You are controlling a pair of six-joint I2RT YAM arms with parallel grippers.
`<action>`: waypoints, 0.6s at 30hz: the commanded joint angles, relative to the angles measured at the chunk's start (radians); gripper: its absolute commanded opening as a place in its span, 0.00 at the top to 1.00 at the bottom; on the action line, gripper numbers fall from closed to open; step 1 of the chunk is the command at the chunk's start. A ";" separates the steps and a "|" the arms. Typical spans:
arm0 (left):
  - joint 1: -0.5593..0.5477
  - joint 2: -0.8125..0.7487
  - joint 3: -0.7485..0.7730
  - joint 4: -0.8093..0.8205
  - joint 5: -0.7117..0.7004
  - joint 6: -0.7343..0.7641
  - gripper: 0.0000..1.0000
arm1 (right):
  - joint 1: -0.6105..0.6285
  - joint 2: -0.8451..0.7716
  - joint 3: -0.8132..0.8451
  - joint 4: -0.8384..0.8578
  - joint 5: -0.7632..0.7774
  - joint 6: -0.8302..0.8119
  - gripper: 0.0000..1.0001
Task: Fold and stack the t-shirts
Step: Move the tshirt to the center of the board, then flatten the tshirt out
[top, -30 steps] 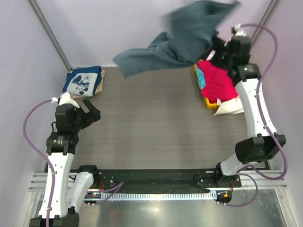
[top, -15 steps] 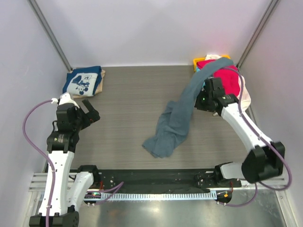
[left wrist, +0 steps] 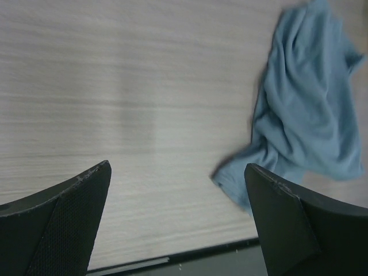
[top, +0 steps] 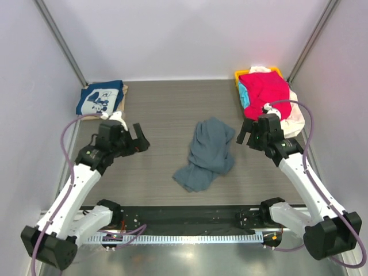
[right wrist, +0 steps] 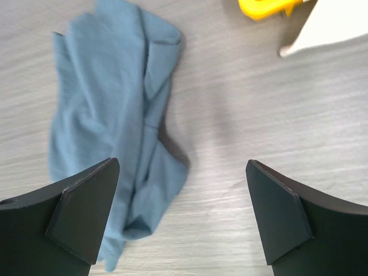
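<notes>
A slate blue-grey t-shirt (top: 207, 152) lies crumpled in a loose heap mid-table; it also shows in the left wrist view (left wrist: 310, 115) and the right wrist view (right wrist: 115, 115). My right gripper (top: 244, 136) hovers open just right of the heap (right wrist: 183, 162), holding nothing. My left gripper (top: 140, 140) is open and empty to the shirt's left (left wrist: 177, 167). A folded navy t-shirt with white cartoon print (top: 100, 98) rests on a tan one (top: 123, 99) at the far left. Red (top: 264, 92), turquoise (top: 245, 99) and cream (top: 293, 118) t-shirts are piled at the far right.
The yellow basket (top: 241, 75) under the pile stands in the far right corner, its corner (right wrist: 261, 8) and cream cloth (right wrist: 333, 29) also in the right wrist view. Metal frame posts (top: 60, 43) rise at both back corners. The table's dark front edge (left wrist: 172, 259) runs near the left gripper.
The right arm swung the blue-grey shirt down from above the basket onto the table and let go, its jaws opening. The left arm moved right toward the shirt.
</notes>
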 commanded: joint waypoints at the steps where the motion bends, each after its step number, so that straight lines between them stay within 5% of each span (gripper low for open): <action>1: -0.125 0.032 -0.051 0.040 -0.056 -0.140 0.00 | 0.003 -0.063 0.006 0.066 -0.021 0.008 0.02; 18: -0.352 0.473 -0.228 0.565 0.026 -0.290 0.01 | 0.006 0.003 -0.040 0.077 -0.184 -0.012 0.03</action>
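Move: The crumpled grey-blue t-shirt lies about 26 cm to the left hand's right, roughly level with it fore and aft, and some 19 cm below. Its near-left corner is about 13 cm right of that hand and 9 cm back. The folded stack sits some 22 cm ahead of the left hand and 21 cm left. From the right hand, the t-shirt is about 13 cm left, 2 cm back and 16 cm down. Left hand, open, swoops down 15 cm and right 10 towards the t-shirt, tipping down; right eases 3 cm left. ##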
